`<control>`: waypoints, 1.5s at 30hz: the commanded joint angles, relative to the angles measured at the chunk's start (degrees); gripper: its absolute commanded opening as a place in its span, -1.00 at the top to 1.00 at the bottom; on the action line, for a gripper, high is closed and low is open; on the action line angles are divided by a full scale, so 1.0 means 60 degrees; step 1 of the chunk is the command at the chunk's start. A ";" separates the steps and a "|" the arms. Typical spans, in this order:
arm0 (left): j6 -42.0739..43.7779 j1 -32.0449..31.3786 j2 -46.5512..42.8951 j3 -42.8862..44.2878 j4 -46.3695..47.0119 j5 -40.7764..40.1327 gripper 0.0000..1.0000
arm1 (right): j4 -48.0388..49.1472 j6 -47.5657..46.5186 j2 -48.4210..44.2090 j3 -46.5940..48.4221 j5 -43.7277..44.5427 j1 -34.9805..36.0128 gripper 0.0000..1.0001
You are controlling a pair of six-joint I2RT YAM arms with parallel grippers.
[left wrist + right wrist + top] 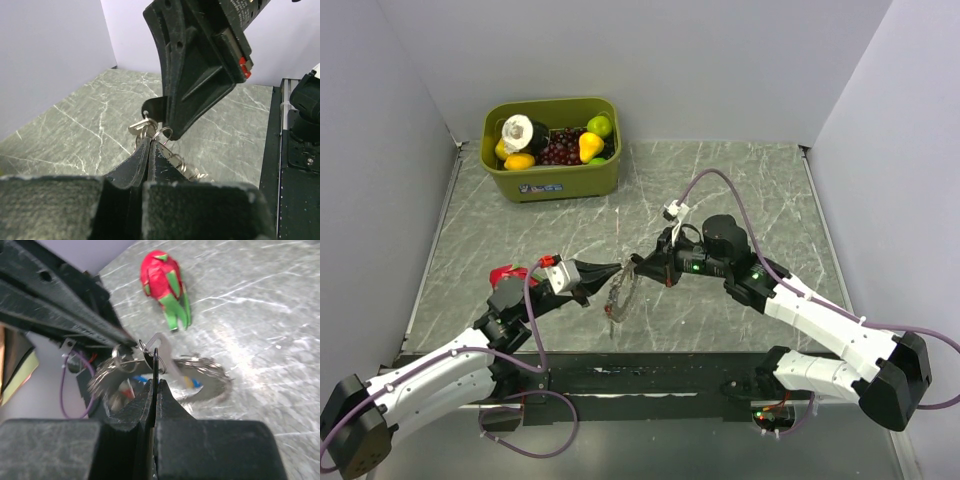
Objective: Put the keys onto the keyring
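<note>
The keyring [620, 296] hangs as a limp grey loop above the table between my two grippers. My left gripper [611, 270] is shut on it; in the left wrist view the closed fingertips [149, 140] pinch small metal rings [165, 134] of the keyring. My right gripper [636, 264] meets it from the right, shut on a thin dark key [156, 367] seen edge-on. A small ring passes through that key's top. The blurred keyring [200, 371] swings behind, with yellow, blue and red key heads [190, 382] showing. The right gripper's body [195, 65] fills the top of the left wrist view.
A green bin [560, 182] of toy fruit stands at the back left. A red and green toy fruit [505, 274] lies by the left arm, also visible from the right wrist [165, 287]. Grey walls close in both sides; a black rail [640, 375] runs along the near edge.
</note>
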 commanded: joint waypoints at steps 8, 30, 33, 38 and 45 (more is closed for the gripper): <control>0.0307 -0.0012 -0.0404 0.0051 0.0259 0.0156 0.98 | 0.0802 -0.0176 -0.0509 -0.0494 -0.0733 -0.0051 1.00; -0.0059 -0.0026 -0.0961 -0.0989 0.1063 -0.0401 0.98 | 0.1916 -0.0556 0.0209 -0.1504 -0.1245 -0.0051 0.11; -0.0132 -0.0026 -0.0917 -0.1136 0.1239 -0.0416 0.98 | 0.1947 -0.0585 0.0326 -0.1578 -0.1260 -0.0051 -0.07; -0.0147 -0.0026 -0.0990 -0.1297 0.1285 -0.0344 0.98 | 0.1772 -0.0892 -0.0024 -0.1607 -0.1114 -0.0066 -0.56; 0.0028 -0.0012 -0.1268 -0.1253 0.1050 0.0081 0.98 | 0.1698 -0.1187 -0.0802 -0.1374 -0.0513 -0.0168 -0.71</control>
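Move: The small metal loop that the black key is being put on is already pinched in the left fingertips, about 3 cm to the left of the right hand, roughly 1 cm back and 1 cm below. The black key is still held in the right fingertips, about 2 cm to the right of the left hand and 1 cm above it. The big keyring plate hangs some 5 cm below the left hand and about 2 cm back from it. The black key is let go by the right hand, which eases back and down beside the left fingertips, then opens wide from shut while sinking further, to about 5 cm down, and comes up a little at the end. The left hand keeps its pinch on the loop and lowers the keyring about 4 cm, drifting slightly left, away from the opened fingers. ##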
